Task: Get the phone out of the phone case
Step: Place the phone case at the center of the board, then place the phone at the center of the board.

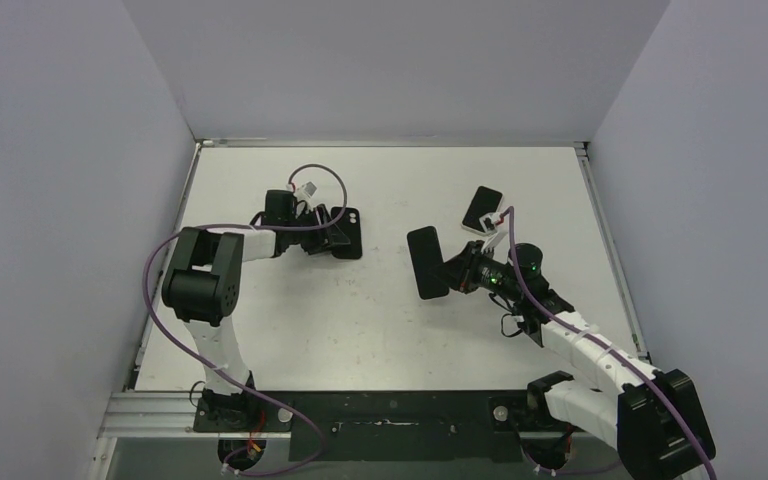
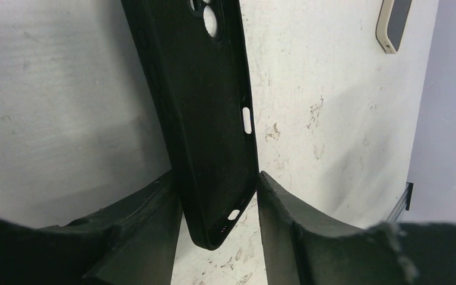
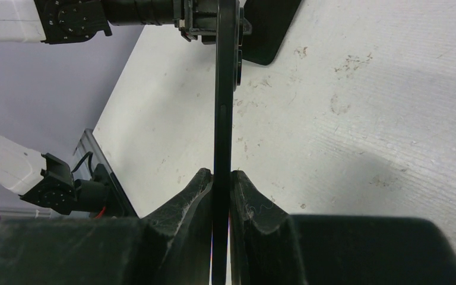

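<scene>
The empty black phone case (image 1: 346, 232) lies flat on the table at the back left. Its near end, with the port cutouts (image 2: 214, 148), sits between the fingers of my left gripper (image 1: 325, 237). The left gripper (image 2: 217, 178) is open, its jaws standing either side of the case's end. My right gripper (image 1: 452, 272) is shut on the black phone (image 1: 425, 262), which is out of the case and held over the middle of the table. In the right wrist view the phone (image 3: 222, 119) is edge-on, pinched between the two pads at the gripper (image 3: 222, 175).
A second phone in a beige case (image 1: 481, 210) lies at the back, just beyond the right arm, and also shows in the left wrist view (image 2: 393, 24). Grey walls close in the table on the left, back and right.
</scene>
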{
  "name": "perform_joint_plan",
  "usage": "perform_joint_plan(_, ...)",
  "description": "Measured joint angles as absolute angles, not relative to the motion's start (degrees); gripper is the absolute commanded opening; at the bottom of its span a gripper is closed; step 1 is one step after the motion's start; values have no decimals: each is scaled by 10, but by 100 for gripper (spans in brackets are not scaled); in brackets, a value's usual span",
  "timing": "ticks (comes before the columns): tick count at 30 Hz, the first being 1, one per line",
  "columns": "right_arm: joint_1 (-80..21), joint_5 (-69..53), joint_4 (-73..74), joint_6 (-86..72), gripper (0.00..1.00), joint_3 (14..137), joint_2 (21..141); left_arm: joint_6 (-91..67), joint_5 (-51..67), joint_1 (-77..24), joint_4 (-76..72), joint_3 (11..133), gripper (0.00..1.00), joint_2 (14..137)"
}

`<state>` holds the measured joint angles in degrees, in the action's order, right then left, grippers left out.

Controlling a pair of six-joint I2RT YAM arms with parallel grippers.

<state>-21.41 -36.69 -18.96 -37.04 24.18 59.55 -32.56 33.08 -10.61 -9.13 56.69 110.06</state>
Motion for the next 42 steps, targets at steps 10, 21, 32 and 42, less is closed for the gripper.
perform_joint_plan(10,-214,-348,-183,-368,0,242,594,-282,292,-101,-27,613,61,1102)
perform_joint_plan(21,-214,-336,-203,-392,0,242,627,-228,188,-97,54,628,78,1052)
perform_joint_plan(32,-214,-315,-236,-428,0,305,769,-183,141,-96,90,567,90,755)
perform_joint_plan(42,-214,-314,-276,-462,0,418,932,-131,23,-190,158,510,97,589)
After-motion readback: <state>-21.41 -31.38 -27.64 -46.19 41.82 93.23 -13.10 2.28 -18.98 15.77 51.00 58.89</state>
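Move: The case lies on the board with its middle about 4 cm ahead of the left hand, 2 cm to its right and barely below, the fingers at its near-left part. The right hand pinches the phone, whose middle is 1 cm ahead and 3 cm left of it; from that hand the case is roughly 19 cm ahead, 22 cm left and 14 cm below, and the pale-rimmed phone 26 cm ahead, 11 cm right, 14 cm below. The case is left behind: the left fingers, already parting around its near-left edge, spread to nearly full width as the hand slips a little forward and left, then climbs about 20 cm and backs away leftward, rolling and swinging its fingers to point more forward. The phone, still pinched by the right hand, creeps at first, then goes forward roughly 10 cm, sinking about half that and tipping down slightly. ##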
